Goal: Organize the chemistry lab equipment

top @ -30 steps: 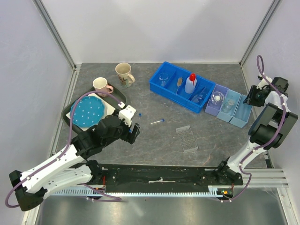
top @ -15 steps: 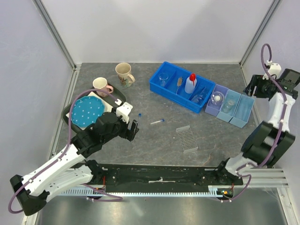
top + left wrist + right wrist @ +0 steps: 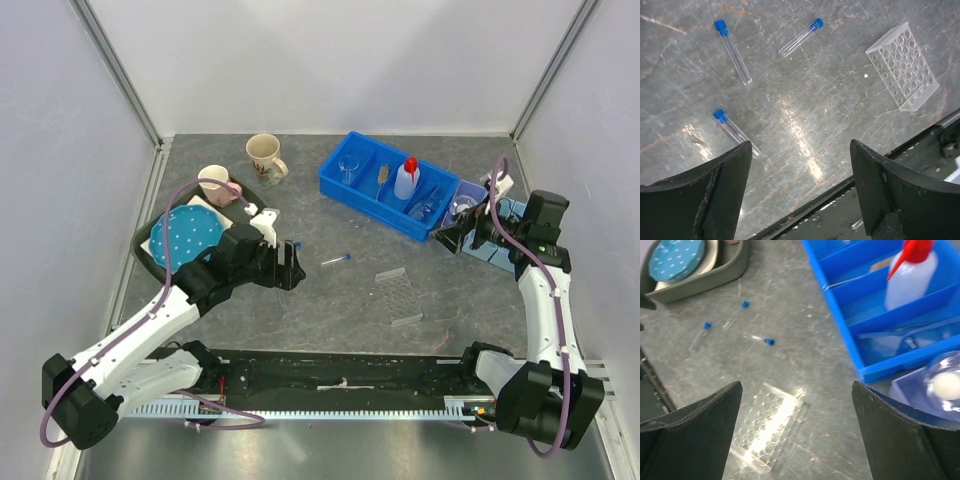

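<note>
Three blue-capped tubes (image 3: 733,51) (image 3: 801,37) (image 3: 736,132) lie loose on the grey table, with the clear tube rack (image 3: 903,65) to their right. My left gripper (image 3: 801,150) hovers open just above and on the near side of them, holding nothing; the top view shows it (image 3: 288,267) left of centre. My right gripper (image 3: 797,387) is also open and empty, near the small trays and beside the blue bin (image 3: 850,335). The bin holds the white squeeze bottle (image 3: 405,178), a brush (image 3: 381,178), a beaker (image 3: 348,165) and goggles (image 3: 425,207).
Small lavender and light-blue trays (image 3: 474,195) stand right of the blue bin, one with a flask (image 3: 945,382). A dark tray (image 3: 143,250) with the blue dotted plate (image 3: 190,235) sits at left. A pink mug (image 3: 215,182) stands in it and a beige mug (image 3: 265,155) behind it.
My right arm has swung in from the far right edge to above the table near the small trays, and its jaws have opened. My left gripper has moved only slightly.
</note>
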You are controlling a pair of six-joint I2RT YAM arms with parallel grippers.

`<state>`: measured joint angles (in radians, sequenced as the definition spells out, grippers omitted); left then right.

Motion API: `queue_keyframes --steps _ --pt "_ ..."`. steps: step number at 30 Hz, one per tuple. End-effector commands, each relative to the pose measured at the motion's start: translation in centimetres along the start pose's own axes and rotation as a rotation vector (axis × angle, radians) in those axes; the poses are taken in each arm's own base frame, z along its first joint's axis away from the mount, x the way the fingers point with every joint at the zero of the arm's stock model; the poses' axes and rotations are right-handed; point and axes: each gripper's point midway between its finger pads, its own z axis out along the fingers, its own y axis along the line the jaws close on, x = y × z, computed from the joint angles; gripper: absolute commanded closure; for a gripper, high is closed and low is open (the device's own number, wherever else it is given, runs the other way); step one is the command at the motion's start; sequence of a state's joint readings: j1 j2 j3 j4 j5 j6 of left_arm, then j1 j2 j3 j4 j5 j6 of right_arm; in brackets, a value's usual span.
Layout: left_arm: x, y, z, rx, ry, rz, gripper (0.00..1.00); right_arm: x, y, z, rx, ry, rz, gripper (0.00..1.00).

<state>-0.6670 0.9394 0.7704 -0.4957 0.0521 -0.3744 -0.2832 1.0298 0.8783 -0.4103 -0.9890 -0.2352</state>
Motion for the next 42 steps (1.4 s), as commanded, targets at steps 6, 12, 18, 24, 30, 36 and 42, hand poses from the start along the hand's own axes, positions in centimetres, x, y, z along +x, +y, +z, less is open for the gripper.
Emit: queue_keyframes --steps 6,12,18,24,30,36,42 --pt "3.3 2.1 1.9 -0.188 0.103 -0.357 0.21 1.0 2.6 0.4 -0.171 -0.047 -0.024 0.02" --pt "5.4 4.3 4.1 -0.374 0.214 -0.421 0.32 1.4 2.5 0.3 -0.146 -0.029 -0.028 0.02" --pt "7.1 5.9 5.3 -0.512 0.252 -0.453 0.44 1.4 2.6 0.3 -0.146 -0.027 -0.028 0.02" --pt "7.9 6.2 7.0 -0.546 0.282 -0.441 0.46 1.5 2.7 0.5 -0.152 -0.020 -0.027 0.02" --pt "8.4 6.3 8.2 -0.568 0.324 -0.409 0.53 1.7 2.8 0.6 -0.157 -0.013 -0.026 0.02" --pt "9.4 6.7 8.5 -0.598 0.352 -0.383 0.66 2.0 2.9 0.8 -0.163 -0.006 -0.028 0.02" --pt "10.2 7.2 8.7 -0.625 0.376 -0.369 0.74 2.0 2.9 0.8 -0.165 -0.001 -0.033 0.02"
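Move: Below the left hand by about 16 cm lies the nearest blue-capped test tube, its middle some 2 cm ahead and 2 cm to the left. A second tube is about 10 cm ahead and 3 cm right of this hand, a third about 10 cm ahead and 10 cm right; the clear tube rack is roughly 2 cm ahead and 24 cm right. From the right hand, the nearest tube lies some 40 cm left, 10 cm back and 23 cm below. Dropping some 15 cm almost straight down, with a slight shift left, the left hand swings its fingers through about 45 degrees, from slanting forward and right to pointing nearly straight down, and narrows them from wide open to about a third around the nearest tube's body, behind its blue cap. The right hand eases down, back and left by about 4 cm in all, fingers staying wide open. ##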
